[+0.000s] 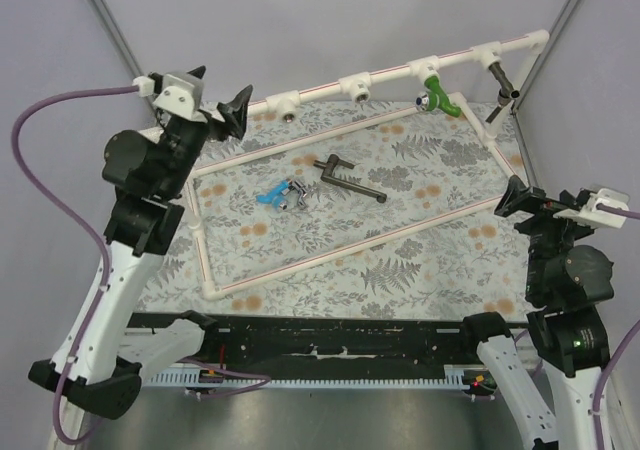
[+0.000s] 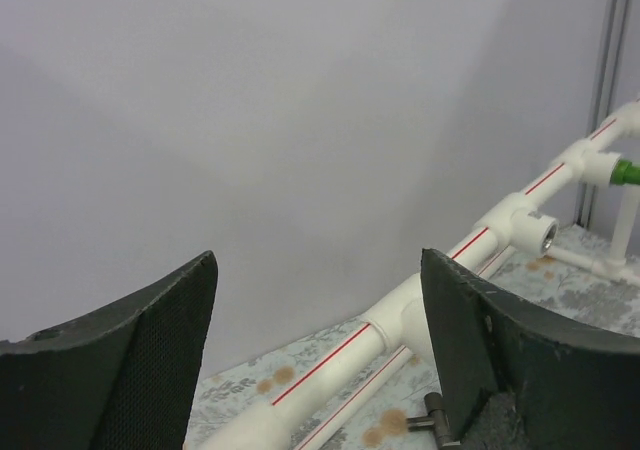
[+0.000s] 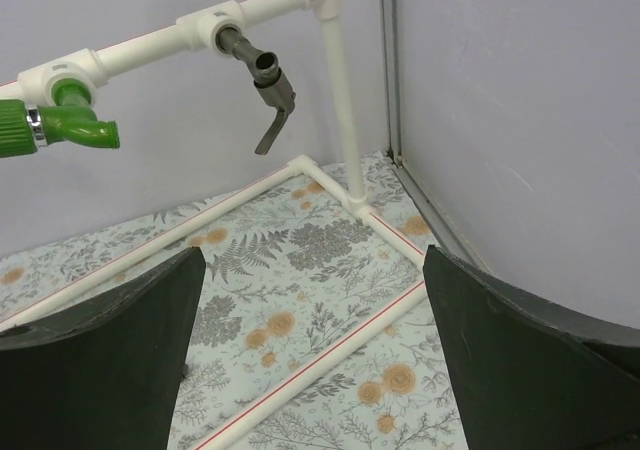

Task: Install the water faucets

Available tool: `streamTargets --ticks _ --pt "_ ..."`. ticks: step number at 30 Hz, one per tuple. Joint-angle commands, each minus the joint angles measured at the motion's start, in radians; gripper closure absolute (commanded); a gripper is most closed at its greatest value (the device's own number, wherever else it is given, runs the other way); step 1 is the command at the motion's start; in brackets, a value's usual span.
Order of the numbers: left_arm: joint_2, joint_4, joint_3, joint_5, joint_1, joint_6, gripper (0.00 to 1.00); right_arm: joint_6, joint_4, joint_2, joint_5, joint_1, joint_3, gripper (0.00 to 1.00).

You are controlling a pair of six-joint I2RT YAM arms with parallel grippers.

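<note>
The bright green faucet (image 1: 438, 99) sits in a fitting on the raised white pipe rail (image 1: 390, 70); it also shows in the right wrist view (image 3: 60, 122). A grey faucet with a lever (image 1: 500, 79) hangs from the rail's right fitting, seen too in the right wrist view (image 3: 262, 78). On the mat lie the light blue faucet (image 1: 270, 195), the silver faucet (image 1: 295, 194) and the long dark grey lever faucet (image 1: 348, 177). My left gripper (image 1: 222, 110) is open and empty at the rail's left end (image 2: 318, 270). My right gripper (image 1: 530, 202) is open and empty at the right (image 3: 312, 270).
Two open fittings (image 1: 290, 103) (image 1: 358, 88) stand on the rail. A low white pipe frame (image 1: 330, 245) borders the floral mat (image 1: 420, 260). Grey walls close in at the back and sides. An upright pipe (image 3: 340, 100) stands in the far right corner.
</note>
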Motion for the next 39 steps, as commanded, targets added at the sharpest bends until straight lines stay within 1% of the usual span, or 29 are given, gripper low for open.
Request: streamTargets --ticks 1,3,8,13,20,25,30,32,35,39 --pt "-0.132 -0.054 -0.045 -0.185 -0.004 -0.2 0.14 0.005 -0.043 0.03 0.058 0.0 0.05 0.02" --pt "-0.2 -0.094 -0.092 -0.277 -0.004 -0.24 0.14 -0.007 -0.048 0.045 0.056 0.0 0.059 0.02" --pt "-0.38 -0.228 -0.221 -0.432 -0.004 -0.249 0.13 -0.01 -0.043 0.085 0.059 -0.001 0.059 0.02" --pt "-0.517 -0.334 -0.342 -0.517 -0.004 -0.282 0.13 0.007 -0.028 0.12 0.058 0.0 0.049 0.02" --pt "-0.668 -0.392 -0.477 -0.603 -0.004 -0.375 0.12 0.004 -0.017 0.146 0.065 0.0 0.032 0.02" --pt "-0.731 -0.429 -0.551 -0.612 -0.004 -0.41 0.12 0.06 -0.009 0.143 0.093 -0.001 -0.01 0.02" --pt "-0.772 -0.469 -0.635 -0.61 -0.004 -0.486 0.12 0.125 -0.015 0.146 0.036 0.0 -0.028 0.02" --pt "-0.769 -0.496 -0.664 -0.601 -0.003 -0.51 0.12 0.143 -0.015 0.151 -0.002 0.0 -0.034 0.02" --pt "-0.743 -0.587 -0.675 -0.615 -0.004 -0.578 0.12 0.189 -0.014 0.157 -0.05 -0.001 -0.065 0.02" --pt "-0.729 -0.654 -0.706 -0.649 -0.004 -0.67 0.12 0.3 -0.024 0.201 -0.002 0.0 -0.108 0.02"
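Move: Below the left hand, the loose blue faucet lies roughly 50 cm down, about 9 cm farther out and 2 cm to the left. The silver faucet stands some 6 cm to the right of the blue one and level with it; the loose dark grey faucet lies about 20 cm to its right and 4 cm beyond it. That dark grey faucet is some 26 cm ahead of the right hand, 30 cm to its left and 37 cm below. The fitted green faucet sits 24 cm ahead, 15 cm left, about level. Pulling away from the pipe's left end, the empty left hand sweeps left and back, about 13 and 11 cm, rising briefly before sinking some 26 cm, while the wrist turns counter-clockwise and tips some 30 degrees down towards the table. The open right hand sinks about 6 cm and eases 5 cm forward, tipping slightly down, still clear of everything. ##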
